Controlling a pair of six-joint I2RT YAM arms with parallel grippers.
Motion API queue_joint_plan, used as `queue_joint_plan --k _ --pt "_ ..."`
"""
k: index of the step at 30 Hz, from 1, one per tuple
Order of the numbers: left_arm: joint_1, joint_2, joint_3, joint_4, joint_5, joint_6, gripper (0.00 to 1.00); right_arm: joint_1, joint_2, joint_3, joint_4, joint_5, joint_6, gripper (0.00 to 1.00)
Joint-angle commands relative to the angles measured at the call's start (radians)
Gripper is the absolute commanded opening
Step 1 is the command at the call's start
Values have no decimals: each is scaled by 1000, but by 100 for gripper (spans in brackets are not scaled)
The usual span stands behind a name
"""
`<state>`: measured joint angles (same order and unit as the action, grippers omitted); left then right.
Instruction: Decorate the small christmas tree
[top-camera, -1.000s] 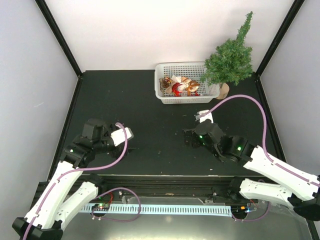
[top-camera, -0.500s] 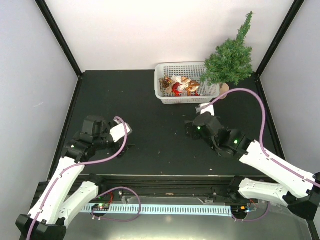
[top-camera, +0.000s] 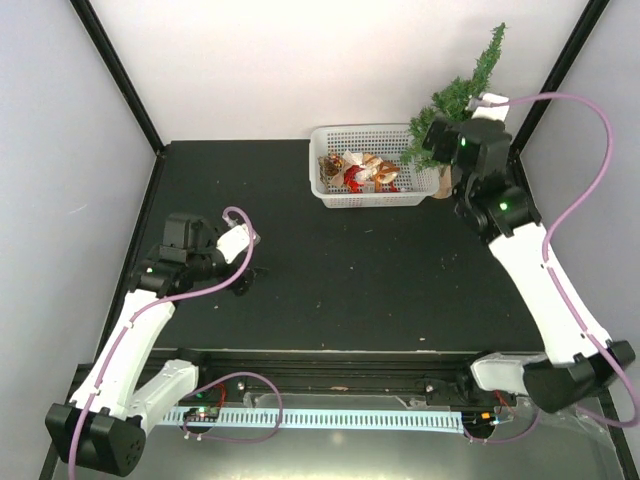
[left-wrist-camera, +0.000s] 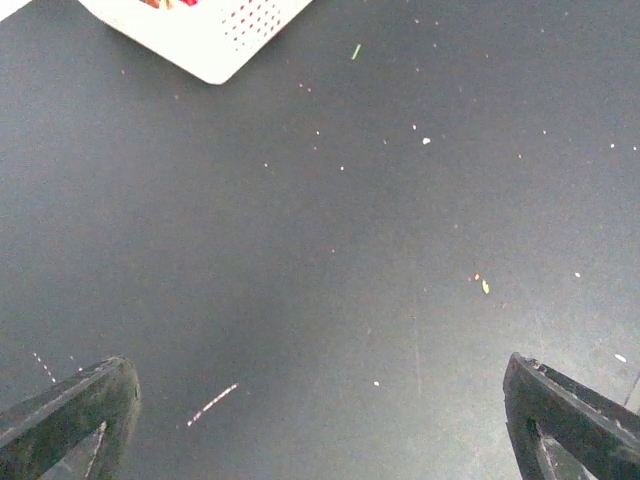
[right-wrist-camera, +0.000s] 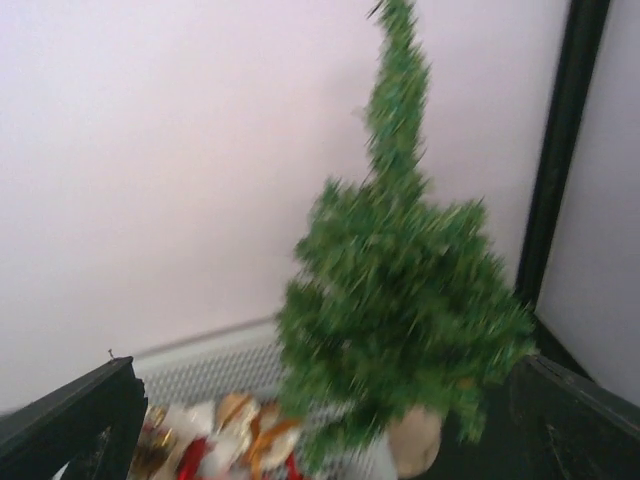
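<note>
The small christmas tree (top-camera: 470, 85) stands at the table's back right corner, dark green with a thin pointed top; my right arm covers part of it. In the right wrist view the tree (right-wrist-camera: 400, 300) fills the centre, blurred, with its tan base (right-wrist-camera: 415, 440) below. My right gripper (top-camera: 432, 140) is raised in front of the tree, open and empty, its fingers (right-wrist-camera: 70, 420) wide apart. My left gripper (top-camera: 243, 278) hovers low over the left of the table, open with nothing between its fingers (left-wrist-camera: 70, 425).
A white basket (top-camera: 330, 195) holding red, gold and white ornaments (top-camera: 360, 172) sits left of the tree; the ornaments (right-wrist-camera: 230, 430) also show in the right wrist view. The basket corner (left-wrist-camera: 200, 35) lies ahead of the left gripper. Black frame posts edge the table.
My right arm has swung up from the middle of the table to the back right, in front of the tree. The left arm has shifted slightly. Both grippers stay open.
</note>
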<state>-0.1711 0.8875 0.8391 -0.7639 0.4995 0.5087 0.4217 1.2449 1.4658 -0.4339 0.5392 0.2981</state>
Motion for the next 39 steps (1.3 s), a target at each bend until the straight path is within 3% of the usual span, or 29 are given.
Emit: queue_joint_plan --k 1,8,30,33,39 --pt "8 -3 14 74 24 -29 99 -99 127 122 121 21 -51 100" --pt "9 12 -9 129 26 -51 99 -178 405 432 62 27 -88 100" --pt "9 109 -20 163 5 -78 99 -340 803 841 31 -34 -28 99" --pt "9 119 -23 168 -3 -79 99 -365 841 865 27 -69 -2 91" --pt "10 133 -22 174 -8 -85 99 -380 861 870 30 -86 10 46"
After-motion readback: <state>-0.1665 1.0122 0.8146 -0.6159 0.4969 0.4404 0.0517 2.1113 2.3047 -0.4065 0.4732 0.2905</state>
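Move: From the open right hand, the christmas tree stands roughly 20 cm ahead and 8 cm to the right. Its middle is about 18 cm lower, and its upper branches are near hand height. The basket is some 20 cm left of the tree and about level with it in depth, nearly 40 cm below the hand, with the ornaments inside. From the left hand, the tree lies about 34 cm ahead and 46 cm to the right, its middle slightly higher. Open fingers reach in among the tree's upper branches: the right hand sweeps forward about 23 cm and some 12 cm to the right, turning clockwise about 15 degrees, rising slightly before sinking about 5 cm late on. Its fingers then start closing, ending a little over half open. The empty left hand drifts about 3 cm forward, staying open. ##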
